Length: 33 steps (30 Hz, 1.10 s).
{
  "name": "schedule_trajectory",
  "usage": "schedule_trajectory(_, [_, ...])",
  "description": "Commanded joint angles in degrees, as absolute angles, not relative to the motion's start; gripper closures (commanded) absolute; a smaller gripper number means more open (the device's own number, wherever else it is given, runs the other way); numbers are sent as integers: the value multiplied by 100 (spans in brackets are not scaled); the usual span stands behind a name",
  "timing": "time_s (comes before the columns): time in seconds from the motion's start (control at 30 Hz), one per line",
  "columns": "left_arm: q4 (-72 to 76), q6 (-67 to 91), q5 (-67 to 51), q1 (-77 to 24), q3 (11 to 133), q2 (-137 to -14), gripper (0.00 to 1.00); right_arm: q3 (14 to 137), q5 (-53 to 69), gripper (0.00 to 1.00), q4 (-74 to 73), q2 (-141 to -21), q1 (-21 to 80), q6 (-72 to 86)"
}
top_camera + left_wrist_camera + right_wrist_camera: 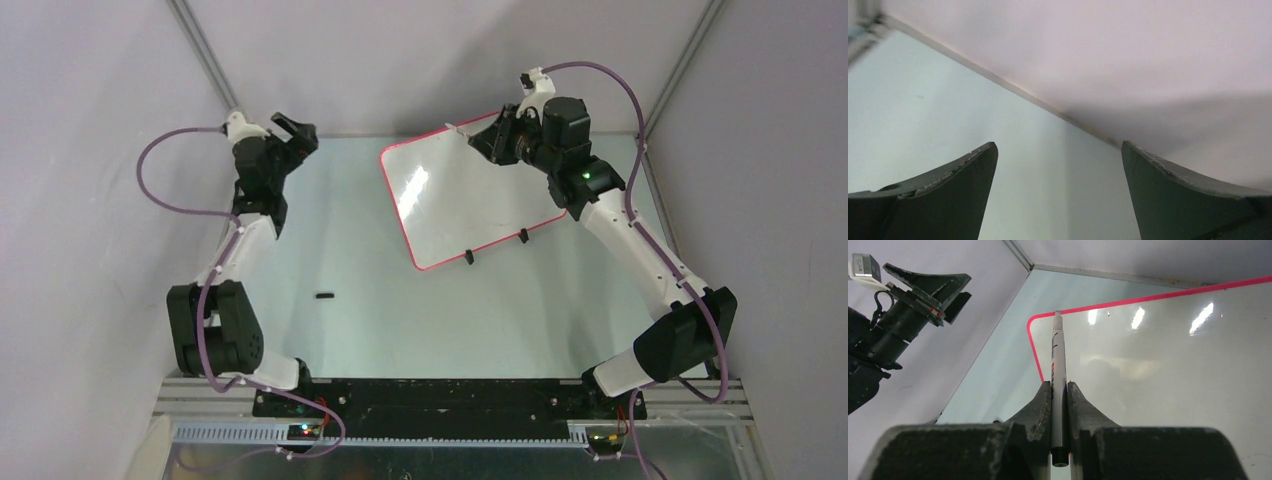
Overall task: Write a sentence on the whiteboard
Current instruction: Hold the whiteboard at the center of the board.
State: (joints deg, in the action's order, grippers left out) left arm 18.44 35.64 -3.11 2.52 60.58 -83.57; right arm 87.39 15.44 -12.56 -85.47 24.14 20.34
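The whiteboard lies on the table's back right, glossy white with a red-pink rim and turned at an angle. Its face carries only glare spots; no sentence is written yet. My right gripper hovers over the board's far edge, shut on a white marker that runs lengthwise between the jaws. The marker's tip points at the board's corner, and I cannot tell whether it touches. My left gripper hangs at the back left near the wall, open and empty.
A small black object lies on the table to the left of centre. Two black clip feet stick out from the board's near edge. The enclosure walls close in behind and beside both arms. The left gripper shows in the right wrist view.
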Motion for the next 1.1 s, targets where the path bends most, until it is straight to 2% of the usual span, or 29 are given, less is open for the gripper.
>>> schedule_trajectory(0.0, [1199,3280,1114,16,6595,-8465,1,8765,1563,100,-980,-8445,2384,2091])
schedule_trajectory(0.1, [1332,3141,723,-188,6783,-8695,1,8766,1550,100,-943,-8502,2367,2129])
schedule_trajectory(0.2, [2089,3106,451,-217,6351,-8736,1,8790,1610,100,-921,-8561,2366,2164])
schedule_trajectory(0.3, [3354,3248,1420,-267,5400,-8507,1,8841,1576,100,-950,-8610,2357,2166])
schedule_trajectory(0.37, [3622,2822,1430,-270,5185,-8330,1,8861,1552,100,-970,-8627,2359,2177])
schedule_trajectory(0.5, [2886,2273,1196,-266,5342,-8180,1,8876,1518,100,-967,-8618,2366,2218])
schedule_trajectory(0.6, [2920,1889,683,-272,5208,-8161,1,8881,1514,100,-942,-8614,2372,2267])
schedule_trajectory(0.83, [5464,1917,-132,-263,3964,-8293,1,8935,1342,100,-1020,-8538,2385,2267])
schedule_trajectory(1.07, [5795,3459,-1871,67,4495,-8833,1,8970,1345,100,-976,-8538,2420,2301])
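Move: The whiteboard's middle lies about 38 cm to the left hand's right, 7 cm back and some 13 cm below. The board's left edge is nearer, roughly 21 cm right, 7 cm back and 12 cm below; the left clip on its near edge is about 39 cm right, 24 cm back and 20 cm below. From the right hand, the board's middle lies some 7 cm back, 2 cm left and 14 cm below. The open left hand sinks about 6 cm, then eases back and some 4 cm right towards the whiteboard's left edge. ##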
